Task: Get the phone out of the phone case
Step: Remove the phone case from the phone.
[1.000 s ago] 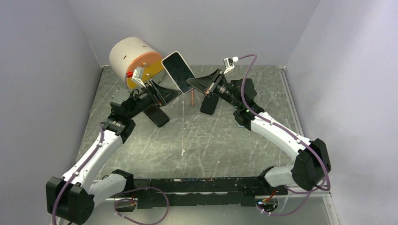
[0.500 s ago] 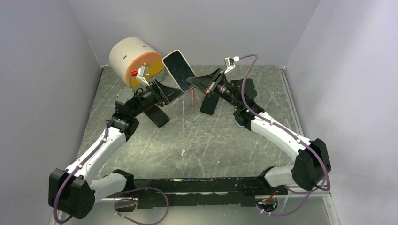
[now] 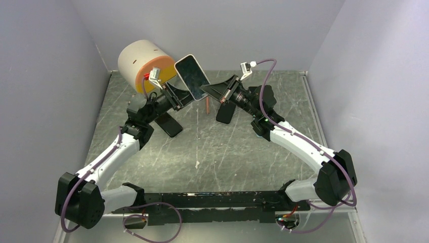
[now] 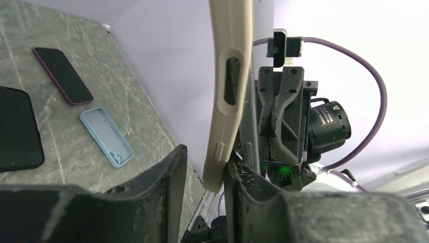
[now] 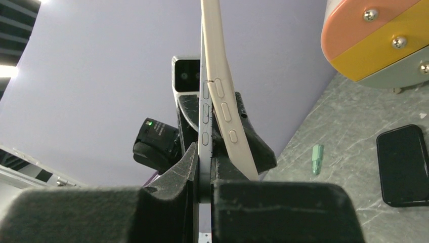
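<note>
A phone (image 3: pixel 192 76) in a cream case is held tilted in the air at the back of the table. My right gripper (image 3: pixel 208 91) is shut on the phone's grey edge (image 5: pixel 205 121); there the cream case (image 5: pixel 222 101) bows away from the phone body. My left gripper (image 3: pixel 183 99) reaches the phone's lower left side. In the left wrist view the case's corner (image 4: pixel 230 76) sits between the jaws of the left gripper (image 4: pixel 205 159), touching the right finger (image 4: pixel 243 177), with a gap to the left finger (image 4: pixel 169 172).
A white cylinder (image 3: pixel 144 63) with an orange and yellow face stands at the back left. Three dark phones (image 3: pixel 169 124) (image 3: pixel 225 112) lie on the table beneath the arms. A light blue empty case (image 4: pixel 106 136), a copper-coloured stick (image 3: pixel 208 105) and a small green bit (image 5: pixel 317 158) are nearby.
My left gripper has moved up and right to the cased phone, and its jaws have narrowed around the case's corner. The right gripper and the phone have stayed put.
</note>
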Controlling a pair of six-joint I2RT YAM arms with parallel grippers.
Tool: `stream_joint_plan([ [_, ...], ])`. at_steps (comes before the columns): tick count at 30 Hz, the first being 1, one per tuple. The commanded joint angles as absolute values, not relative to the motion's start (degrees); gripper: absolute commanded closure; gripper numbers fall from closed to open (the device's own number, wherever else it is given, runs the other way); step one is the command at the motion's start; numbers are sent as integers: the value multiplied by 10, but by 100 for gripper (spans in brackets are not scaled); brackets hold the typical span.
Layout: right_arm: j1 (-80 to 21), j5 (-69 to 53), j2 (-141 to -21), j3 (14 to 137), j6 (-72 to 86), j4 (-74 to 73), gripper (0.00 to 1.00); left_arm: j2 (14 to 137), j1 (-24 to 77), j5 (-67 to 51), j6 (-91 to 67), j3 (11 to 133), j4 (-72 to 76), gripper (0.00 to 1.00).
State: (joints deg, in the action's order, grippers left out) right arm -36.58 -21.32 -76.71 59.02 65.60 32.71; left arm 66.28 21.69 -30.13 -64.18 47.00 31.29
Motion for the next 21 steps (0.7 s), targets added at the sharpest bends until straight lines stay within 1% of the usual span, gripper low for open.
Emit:
stream_joint_plan([
  [1, -381, -285, -740, 598, 636, 331, 100, 656, 215, -253, -643, 507, 363, 70],
  [4, -381, -284, -735, 592, 626, 317, 100, 652, 214, -237, -634, 507, 352, 85],
  [8, -377, -283, -720, 583, 609, 292, 100, 643, 213, -199, -599, 512, 309, 96],
  [9, -375, -282, -715, 581, 606, 287, 100, 639, 213, -184, -586, 515, 288, 97],
  [15, -361, -284, -692, 572, 592, 262, 100, 616, 212, -73, -491, 527, 167, 97],
  [21, -341, -294, -673, 567, 580, 236, 100, 610, 213, -2, -391, 530, 99, 97],
])
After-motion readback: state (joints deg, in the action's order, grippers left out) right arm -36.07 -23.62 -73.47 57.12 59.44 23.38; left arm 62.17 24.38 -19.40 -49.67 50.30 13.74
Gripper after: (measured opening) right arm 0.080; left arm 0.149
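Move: Around the left hand's half-open fingers lies the near left edge of the white phone case, its middle some 6 cm ahead and 5 cm above, level sideways. From the right hand, which already grips the phone, that middle is about 4 cm ahead, 4 cm left and 4 cm up. Roughly 27 cm below the left hand lie the left black phone, 16 cm left and level fore-and-aft; the pencil, 14 cm ahead and 4 cm right; and the centre black phone, 9 cm ahead and 15 cm right. Closing on the case's edge, the left fingers pinch it, then the hand sinks about 2 cm and draws about 1 cm left, away from the phone, tipping its fingers down and swinging them counter-clockwise. The right hand keeps its grip on the phone, sinking some 3 cm and easing slightly back and right, fingertips dipping. ##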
